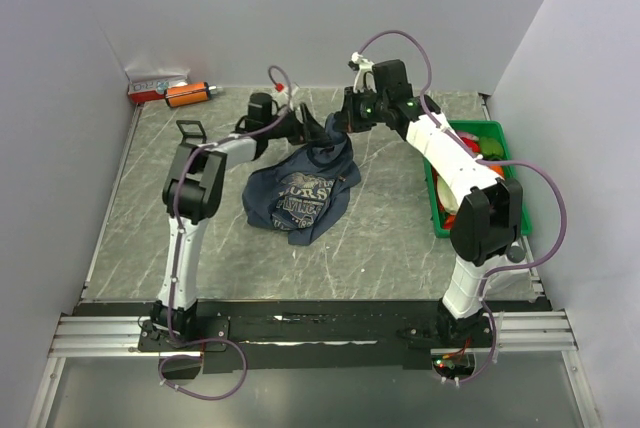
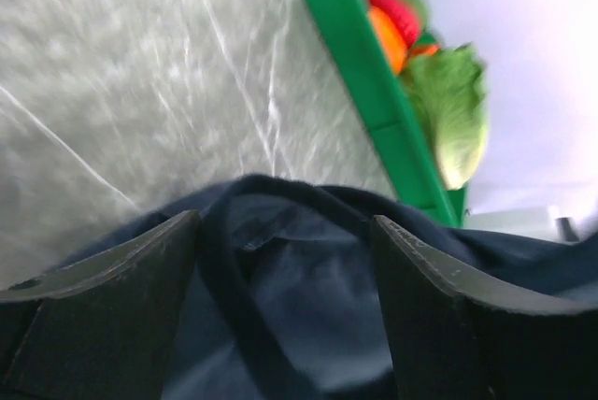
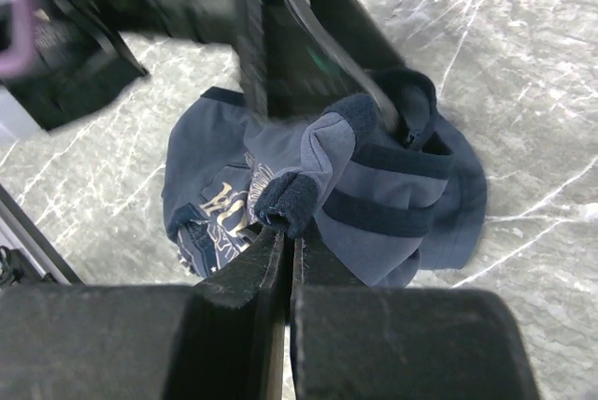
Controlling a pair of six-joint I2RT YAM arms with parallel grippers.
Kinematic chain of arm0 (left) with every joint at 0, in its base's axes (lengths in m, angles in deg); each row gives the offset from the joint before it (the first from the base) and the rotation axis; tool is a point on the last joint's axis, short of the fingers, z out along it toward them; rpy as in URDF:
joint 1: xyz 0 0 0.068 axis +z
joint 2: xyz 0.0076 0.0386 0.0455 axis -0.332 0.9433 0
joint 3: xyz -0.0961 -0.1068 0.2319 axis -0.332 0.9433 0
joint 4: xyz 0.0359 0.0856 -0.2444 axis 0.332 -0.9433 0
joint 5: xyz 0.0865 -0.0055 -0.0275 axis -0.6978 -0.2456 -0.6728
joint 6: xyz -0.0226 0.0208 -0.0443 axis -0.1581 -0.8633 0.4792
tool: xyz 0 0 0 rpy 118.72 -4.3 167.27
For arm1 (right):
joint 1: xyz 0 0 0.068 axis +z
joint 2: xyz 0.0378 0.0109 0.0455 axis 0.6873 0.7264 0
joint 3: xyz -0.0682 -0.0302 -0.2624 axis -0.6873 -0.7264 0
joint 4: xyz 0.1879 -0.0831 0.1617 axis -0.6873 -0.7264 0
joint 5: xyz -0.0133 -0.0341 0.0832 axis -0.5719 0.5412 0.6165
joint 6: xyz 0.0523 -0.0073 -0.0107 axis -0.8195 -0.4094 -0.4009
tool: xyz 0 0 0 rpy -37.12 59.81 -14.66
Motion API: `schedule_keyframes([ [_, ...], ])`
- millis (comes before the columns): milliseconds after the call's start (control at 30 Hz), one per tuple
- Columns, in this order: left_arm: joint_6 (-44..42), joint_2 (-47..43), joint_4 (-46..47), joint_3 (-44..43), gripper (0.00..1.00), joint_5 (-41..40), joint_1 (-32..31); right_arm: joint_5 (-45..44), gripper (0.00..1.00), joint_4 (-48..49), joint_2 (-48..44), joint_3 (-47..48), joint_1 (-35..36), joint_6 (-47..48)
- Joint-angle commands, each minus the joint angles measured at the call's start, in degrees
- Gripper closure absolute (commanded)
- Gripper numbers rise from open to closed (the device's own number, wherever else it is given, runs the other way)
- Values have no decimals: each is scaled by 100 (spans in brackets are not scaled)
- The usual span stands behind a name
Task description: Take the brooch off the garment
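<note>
The navy garment (image 1: 300,190) hangs bunched over the table, its upper part lifted and its printed chest drooping toward the marble. My right gripper (image 3: 288,232) is shut on a fold of dark trim at the garment (image 3: 392,194) edge. My left gripper (image 2: 285,222) stands open, its fingers (image 2: 140,260) either side of a trim band of the garment (image 2: 308,278). In the top view the left gripper (image 1: 305,126) and right gripper (image 1: 338,128) meet at the raised cloth. The brooch is hidden.
A green bin (image 1: 431,188) of toy food stands at the right, also in the left wrist view as the green bin (image 2: 374,92). An orange cylinder (image 1: 188,94) and a red-white box (image 1: 155,82) lie at the back left corner. Walls close three sides.
</note>
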Motion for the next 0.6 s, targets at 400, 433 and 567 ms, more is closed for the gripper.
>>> schedule_keyframes([
  [400,-1093,-114,-1030,-698,93,-935,-18,-399,100,188,-553,-316,-150,95],
  [433,-1146,-289,-1092,-706,96,-1022,27,-477,100,196,-544,-263,-220,113],
  [567,-1514,-931,-1216,-812,99,-1400,456,-987,100,170,-71,552,-589,349],
])
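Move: The garment's raised free edge lies just under the left hand's open fingers, about 1 cm ahead, 1 cm to the right and 4 cm below. The garment corner held by the right hand is some 8 cm back, 5 cm to the right and 11 cm above the left hand; the printed part on the table is about 16 cm back, 5 cm left and 12 cm down. From the right hand, the free edge is roughly 7 cm ahead, 4 cm left and 15 cm below. The left hand dips about 4 cm, edging slightly right, to the garment's free edge, its fingertips tipping down some 10 degrees, then eases forward and left and back up a little as its wide-open fingers shut and pinch the cloth. Meanwhile the right hand keeps its grip on the raised corner and draws it about 3 cm to the right, sinking a little, away from the left hand. ##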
